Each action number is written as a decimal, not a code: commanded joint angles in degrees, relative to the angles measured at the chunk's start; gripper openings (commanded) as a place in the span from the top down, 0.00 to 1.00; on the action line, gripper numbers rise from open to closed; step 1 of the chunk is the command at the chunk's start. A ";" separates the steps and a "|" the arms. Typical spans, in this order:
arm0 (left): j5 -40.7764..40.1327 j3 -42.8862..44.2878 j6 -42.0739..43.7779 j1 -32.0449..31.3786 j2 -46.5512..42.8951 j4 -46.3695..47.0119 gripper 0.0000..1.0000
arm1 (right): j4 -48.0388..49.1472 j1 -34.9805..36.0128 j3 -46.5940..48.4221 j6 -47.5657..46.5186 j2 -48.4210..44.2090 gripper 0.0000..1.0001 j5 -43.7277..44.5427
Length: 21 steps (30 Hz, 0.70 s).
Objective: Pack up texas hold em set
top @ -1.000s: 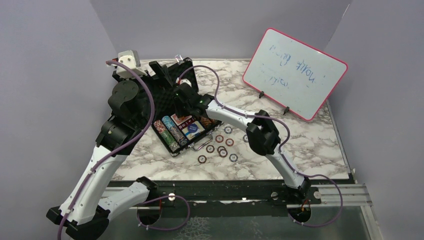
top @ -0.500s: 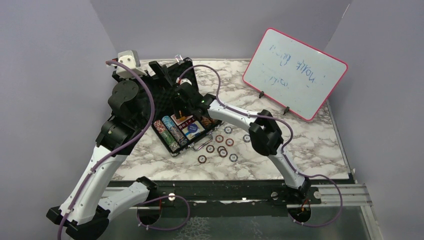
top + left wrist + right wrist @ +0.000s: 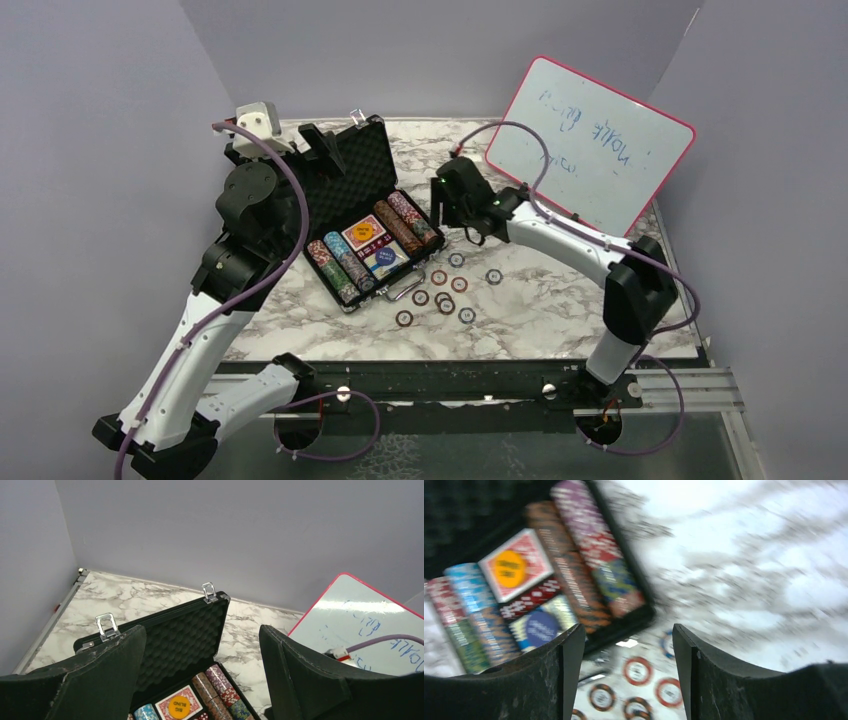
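The black foam-lined case (image 3: 352, 170) lies open at the table's back left, its lid (image 3: 185, 635) tilted up. Rows of striped chips (image 3: 404, 222), a red deck with an orange button (image 3: 363, 233), red dice (image 3: 531, 597) and a blue deck (image 3: 384, 258) fill it. Several loose chips (image 3: 440, 290) lie on the marble just right of the case's silver handle (image 3: 404, 290). My right gripper (image 3: 447, 212) hovers open and empty beside the case's right edge, above those loose chips (image 3: 637, 670). My left gripper (image 3: 325, 146) hangs open over the lid's left side, holding nothing.
A pink-framed whiteboard (image 3: 590, 145) leans on its stand at the back right. Grey walls close in the table at left, back and right. The right arm's purple cable (image 3: 520, 130) arcs in front of the whiteboard.
My right arm has swung out from over the case to its right side, with the gripper wider, uncovering the chip rows on the case's right. The left arm has not moved.
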 commanded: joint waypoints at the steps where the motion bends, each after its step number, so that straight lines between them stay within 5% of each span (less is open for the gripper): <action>1: 2.80 -1.07 0.32 0.15 0.38 0.85 0.14 | -8.43 -3.47 -9.34 7.27 -4.92 0.33 6.53; 10: 5.82 -1.13 -0.33 0.13 2.73 1.26 0.13 | -11.76 -6.86 -22.81 12.96 -9.88 0.31 3.34; 21: 6.59 -1.25 -1.62 0.13 2.81 0.74 0.13 | -10.20 -6.99 -23.66 12.66 -5.71 0.34 1.17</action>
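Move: The rightmost blue chip, lying by itself, is about 14 cm to the right of the right hand, 8 cm back and 14 cm below. Another blue chip lies some 9 cm left of it and 4 cm farther out, a red-rimmed chip about 9 cm left of it and 2 cm nearer. The open case's tray is about level with the right hand, 14 cm to its left. From the left hand the lone chip is roughly 35 cm right, 2 cm back, 43 cm below. Open right hand sweeps about 20 cm right, down and back to the lone blue chip; left eases right and down. ##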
